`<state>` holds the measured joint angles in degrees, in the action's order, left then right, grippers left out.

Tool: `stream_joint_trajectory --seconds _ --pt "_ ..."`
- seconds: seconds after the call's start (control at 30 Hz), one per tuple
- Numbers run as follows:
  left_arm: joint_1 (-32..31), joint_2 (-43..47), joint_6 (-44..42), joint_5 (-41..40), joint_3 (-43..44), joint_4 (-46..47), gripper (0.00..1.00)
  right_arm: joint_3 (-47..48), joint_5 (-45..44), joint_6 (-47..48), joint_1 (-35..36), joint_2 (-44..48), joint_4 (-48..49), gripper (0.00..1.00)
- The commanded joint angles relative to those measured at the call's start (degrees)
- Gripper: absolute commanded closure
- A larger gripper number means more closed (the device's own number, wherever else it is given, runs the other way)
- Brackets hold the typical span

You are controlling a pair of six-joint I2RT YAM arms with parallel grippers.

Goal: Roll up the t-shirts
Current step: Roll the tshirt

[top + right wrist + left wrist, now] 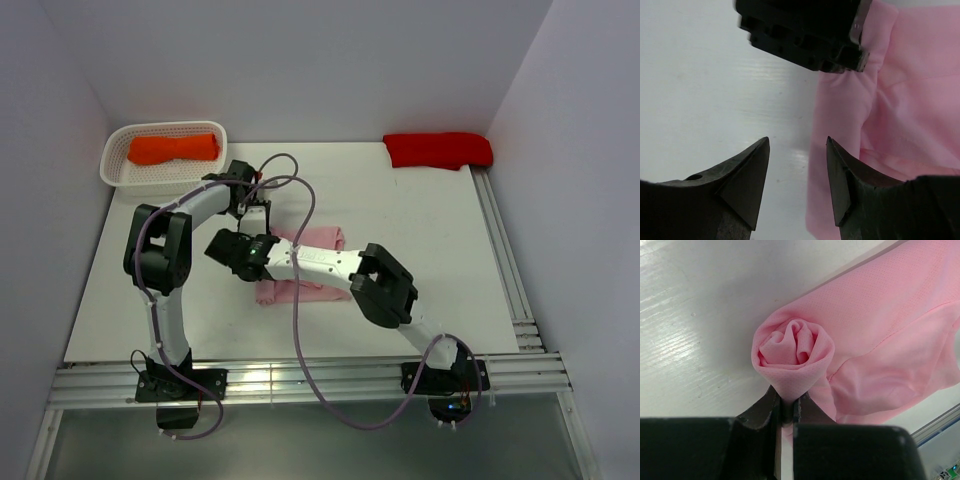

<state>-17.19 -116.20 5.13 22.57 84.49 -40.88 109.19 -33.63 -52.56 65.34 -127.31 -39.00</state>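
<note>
The light pink t-shirt lies partly rolled at the middle of the table. In the left wrist view its near end is a tight spiral roll. My left gripper is shut on the cloth at the bottom of that roll; in the top view it is at the shirt's left end. My right gripper is open and empty, low over the table. Its right finger is over the shirt's left edge and its left finger over bare table. In the top view it is just left of the shirt.
A white basket at the back left holds a rolled orange t-shirt. A bright red t-shirt lies at the back right by the wall. A metal rail runs along the table's right edge. The left gripper's body is just ahead of my right fingers.
</note>
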Motion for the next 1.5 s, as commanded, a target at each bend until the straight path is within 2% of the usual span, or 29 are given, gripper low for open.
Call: stream_joint_trajectory --seconds 0.0,0.27,0.47,0.67,0.77,0.8,0.87,0.93,1.0,1.03,1.1,1.13,1.27,1.47 --pt "-0.12 -1.66 -1.43 -3.23 1.73 -0.33 0.98 1.03 -3.73 2.28 -0.65 -1.54 -1.17 0.44" --pt "-0.39 -1.92 -1.35 -3.58 2.26 -0.51 0.97 -2.04 -4.43 -1.32 -0.48 -2.77 -4.06 0.44" --pt "-0.83 -2.1 -1.35 -3.67 2.87 -0.86 0.89 -4.85 -3.46 -3.17 -0.39 -3.12 -5.12 0.44" --pt "-0.83 -2.63 -1.52 -3.32 4.19 -1.57 0.86 -3.81 -3.46 -4.22 0.05 -5.31 -8.45 0.44" --pt "-0.91 -2.54 -1.96 -2.53 4.72 -1.83 0.71 -1.53 -3.46 -4.31 0.31 -7.25 -11.18 0.49" --pt "-0.91 -2.1 -2.05 -2.01 4.81 -1.83 0.62 -1.09 -3.38 -4.31 0.31 -7.69 -11.7 0.51" --pt "-0.91 -1.57 -2.49 -1.21 5.25 -1.92 0.55 -0.47 -2.85 -3.7 0.49 -8.31 -11.89 0.58" --pt "-0.83 -1.31 -2.93 -0.25 6.73 -2.97 0.48 -0.99 -2.32 -3.87 0.49 -8.14 -10.31 0.71" --pt "-0.74 -1.22 -3.54 0.45 8.05 -3.85 0.43 -3.97 -1.36 -3.43 0.31 -5.95 -7.24 0.8" --pt "-0.3 -1.22 -3.98 1.68 9.28 -4.72 0.42 -7.55 0.13 -3.17 0.23 -4.72 -2.53 0.85" --pt "0.49 -0.78 -4.51 3.09 10.52 -5.69 0.39 -12.39 2.68 -2.56 -0.3 0.11 3.73 0.87" --pt "0.75 -0.61 -4.51 4.58 11.48 -6.05 0.38 -17.81 5.56 -2.64 -0.65 3.7 10.89 0.88" --pt "2.51 0.71 -7.94 10.21 12.19 -7.54 0.35 -31.11 13.75 -4.3 -3.55 11.44 28.77 0.89" --pt "4.44 2.47 -10.84 15.48 7.72 -6.93 0.32 -49.31 26.39 -11.68 -8.65 17.52 57.16 0.89"
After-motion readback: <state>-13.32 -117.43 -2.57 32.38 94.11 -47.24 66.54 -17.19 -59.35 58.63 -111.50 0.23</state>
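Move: Down to the right of the open right hand lies the rolled edge of the pink t-shirt, its middle about 4 cm right, 3 cm back and 7 cm below; the shirt's flat part centres 12 cm farther right, level with the roll's middle. The left hand already pinches the roll near its far end, the roll's middle some 7 cm back and 1 cm right of it; the white basket stands about 15 cm ahead and 22 cm left of the left hand, at roughly its height. Sinking about 6 cm and easing some 4 cm to its right, the open right hand comes down onto the roll and pinches it around the middle. As it shuts, the left fingers open and let go of the far end, then rise some 4 cm and slip slightly forward, clear of it. Keeping its grip, the right hand then rolls about 30 degrees, left side rising, turning the roll towards the flat cloth. ##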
